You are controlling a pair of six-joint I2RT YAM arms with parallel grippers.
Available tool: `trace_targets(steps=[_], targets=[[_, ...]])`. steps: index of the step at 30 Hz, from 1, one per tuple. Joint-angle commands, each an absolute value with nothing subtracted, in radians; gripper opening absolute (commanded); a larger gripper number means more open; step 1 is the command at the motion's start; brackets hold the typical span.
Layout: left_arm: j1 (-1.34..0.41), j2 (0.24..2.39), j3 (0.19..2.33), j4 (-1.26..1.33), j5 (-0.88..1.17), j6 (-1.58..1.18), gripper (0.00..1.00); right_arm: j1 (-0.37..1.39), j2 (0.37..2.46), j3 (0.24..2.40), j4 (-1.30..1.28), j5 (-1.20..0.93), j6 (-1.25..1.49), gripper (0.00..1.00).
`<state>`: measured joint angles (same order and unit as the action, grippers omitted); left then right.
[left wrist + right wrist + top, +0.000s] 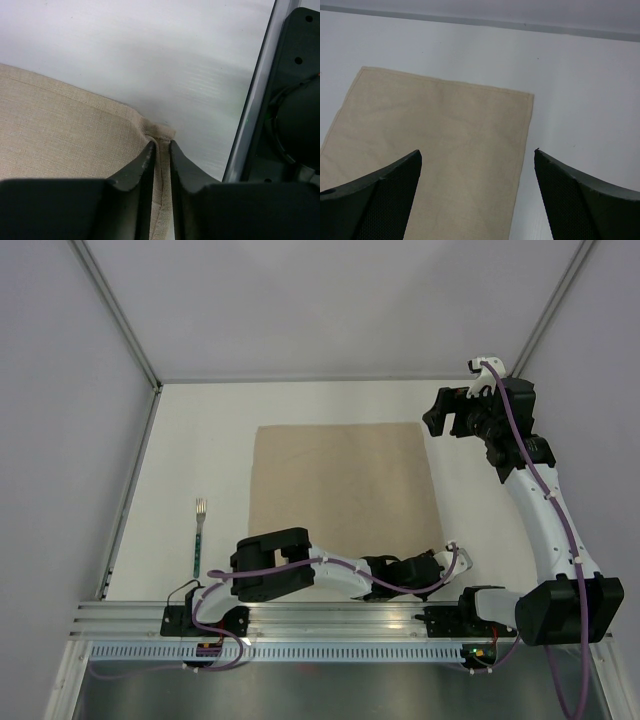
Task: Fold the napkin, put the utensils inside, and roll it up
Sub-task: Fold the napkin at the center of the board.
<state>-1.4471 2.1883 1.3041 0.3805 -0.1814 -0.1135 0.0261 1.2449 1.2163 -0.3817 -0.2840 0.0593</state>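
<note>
The beige napkin [345,485] lies flat and unfolded in the middle of the white table. My left gripper [446,552] is low at the napkin's near right corner. In the left wrist view its jaws [161,146] are nearly together, with the hemmed corner of the napkin [60,125] pinched up as a ridge between them. My right gripper [449,422] hangs wide open above the far right corner. In the right wrist view its fingertips [477,152] straddle the right edge of the napkin [435,145] without touching it. The teal-handled fork [199,535] lies apart on the table to the napkin's left.
An aluminium rail [330,615] carrying both arm bases runs along the near edge; it passes close on the right in the left wrist view [252,100], beside the dark base of the right arm [295,100]. Grey walls enclose the table on the left, back and right.
</note>
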Motion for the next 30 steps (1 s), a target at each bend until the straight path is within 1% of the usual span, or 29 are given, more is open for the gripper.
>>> trace_targets(steps=[1,5,10,15,19,25,30], targets=[[-1.456,2.22,1.321,0.38,-0.207,-0.087,0.2,0.023,1.25,1.246,-0.413,-0.278,0.086,0.98],[-1.454,2.204,1.321,0.383,-0.215,-0.084,0.12,0.023,1.25,1.244,-0.413,-0.281,0.086,0.98],[-1.451,2.142,1.309,0.394,-0.207,-0.087,0.08,0.023,1.253,1.244,-0.413,-0.281,0.084,0.98],[-1.416,2.069,1.289,0.4,-0.149,-0.136,0.02,0.023,1.252,1.244,-0.416,-0.281,0.083,0.98],[-1.361,2.017,1.249,0.413,-0.063,-0.205,0.02,0.021,1.252,1.243,-0.416,-0.282,0.081,0.98],[-1.27,1.953,1.184,0.442,-0.005,-0.301,0.02,0.023,1.253,1.244,-0.417,-0.285,0.078,0.98],[-1.161,1.905,1.131,0.454,0.051,-0.39,0.02,0.023,1.255,1.241,-0.417,-0.288,0.075,0.98]])
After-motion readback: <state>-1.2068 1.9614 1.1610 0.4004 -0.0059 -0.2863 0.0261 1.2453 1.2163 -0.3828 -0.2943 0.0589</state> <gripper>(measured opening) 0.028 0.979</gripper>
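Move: The left fingers are already around the napkin's near-right corner, whose tip lies about 1 cm to their right, level fore and aft and roughly 1 cm below. The napkin's centre, towards which it will fold, is some 22 cm ahead and 22 cm left; the metal rail runs about 6 cm back. From the idle right hand the same corner lies about 29 cm back, 3 cm right and 27 cm down. Bring the left fingers fully shut on the napkin's near-right corner, staying almost in place, until they pinch it. Then, keeping hold, lift away from the rail and sweep the corner forward and up, with some left, towards the napkin's centre: about 9 cm forward and 7 cm up, the hand turning some 15 degrees on the way. ##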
